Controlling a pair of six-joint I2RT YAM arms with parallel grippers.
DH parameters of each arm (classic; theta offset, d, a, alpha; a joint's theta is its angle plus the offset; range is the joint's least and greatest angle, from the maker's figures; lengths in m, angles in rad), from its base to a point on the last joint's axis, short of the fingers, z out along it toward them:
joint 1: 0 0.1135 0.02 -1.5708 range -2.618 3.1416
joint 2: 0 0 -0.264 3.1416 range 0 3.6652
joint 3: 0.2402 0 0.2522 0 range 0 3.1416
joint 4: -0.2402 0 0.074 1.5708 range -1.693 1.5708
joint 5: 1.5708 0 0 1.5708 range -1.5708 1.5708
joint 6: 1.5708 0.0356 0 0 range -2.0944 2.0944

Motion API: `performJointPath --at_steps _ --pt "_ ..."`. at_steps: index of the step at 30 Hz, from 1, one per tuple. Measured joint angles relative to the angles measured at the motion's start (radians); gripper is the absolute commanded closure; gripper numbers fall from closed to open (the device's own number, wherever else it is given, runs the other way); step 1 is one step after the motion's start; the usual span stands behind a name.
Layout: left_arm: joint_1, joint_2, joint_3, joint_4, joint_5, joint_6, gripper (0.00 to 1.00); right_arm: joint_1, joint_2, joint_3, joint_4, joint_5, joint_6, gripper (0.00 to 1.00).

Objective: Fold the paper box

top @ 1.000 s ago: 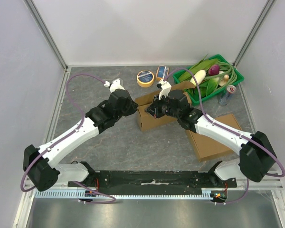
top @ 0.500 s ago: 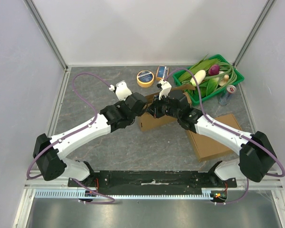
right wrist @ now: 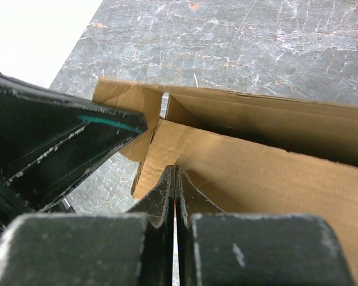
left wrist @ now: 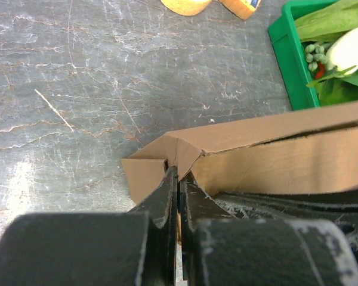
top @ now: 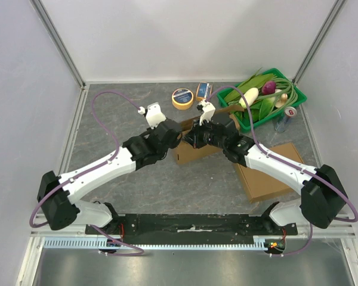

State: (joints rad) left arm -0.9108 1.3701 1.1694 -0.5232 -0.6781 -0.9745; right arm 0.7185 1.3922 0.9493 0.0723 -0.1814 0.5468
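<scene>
The brown paper box [top: 194,152] stands mid-table, half formed, with its flaps loose. My left gripper [top: 179,136] is shut, and its tips [left wrist: 178,173] press on the folded corner flap at the left end of the box [left wrist: 274,158]. My right gripper [top: 194,135] is also shut; its tips [right wrist: 175,170] push against the outer face of a long flap of the box [right wrist: 256,173]. Nothing is pinched between either pair of fingers. The left gripper's black body [right wrist: 59,143] shows close beside the box's end in the right wrist view.
A green basket [top: 299,95] of vegetables sits at the back right, with a small bottle [top: 284,118] beside it. A yellow tape roll [top: 182,98] and a small carton [top: 203,90] lie behind the box. A flat cardboard sheet [top: 268,176] lies under the right arm.
The left arm has turned a little, keeping its shut gripper up against the box's left end. The right arm has hardly moved.
</scene>
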Motion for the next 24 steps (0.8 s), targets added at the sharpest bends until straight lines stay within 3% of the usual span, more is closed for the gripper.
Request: performJointPath --at_steps 6,16,19,20,24 --pt "0.001 -0.082 -0.089 0.066 0.051 0.087 0.98 0.005 -0.001 0.0 -0.003 -0.004 0.0 1.0" --pt "0.001 -0.01 -0.015 0.005 0.027 0.034 0.98 0.003 -0.002 0.0 -0.003 0.003 0.008 0.98" --pt "0.0 0.06 0.04 -0.031 0.013 -0.012 0.98 0.0 -0.002 0.003 -0.01 0.03 0.012 0.84" --pt "-0.001 0.072 0.047 -0.036 0.006 -0.024 0.98 -0.001 -0.002 0.01 -0.021 0.034 0.009 0.75" --pt "-0.004 0.078 0.043 -0.028 -0.006 -0.046 0.98 -0.015 -0.027 0.061 -0.148 0.048 -0.042 0.52"
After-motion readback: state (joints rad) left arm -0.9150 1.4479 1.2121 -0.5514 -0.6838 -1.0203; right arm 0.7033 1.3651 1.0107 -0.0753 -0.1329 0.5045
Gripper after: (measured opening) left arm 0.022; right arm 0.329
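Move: The left hand's shut fingertips are already at the paper box's left front corner, by the lid's side ear, which lies about 1 cm ahead. The tape roll is some 15 cm ahead of that hand and 1 cm to its right, roughly 12 cm lower. The right hand's shut tips are already on the box's front panel, about 1 cm ahead, with the ear some 3 cm to its left and 2 cm ahead. From the right hand, the green crate sits about 15 cm ahead and 29 cm right, and the finished box 12 cm back and 32 cm right, both lower. The left hand, fingers staying shut, first eases back about 1 cm from the lid's left corner, turning slightly clockwise, then reverses and works forward, right and down by some 1.5 cm each way, ending still at the ear and corner. The right hand meanwhile keeps its closed tips against the front panel near its left end, and only towards the end opens them to about a third while drawing off to the right by about 2 cm and very slightly up. ##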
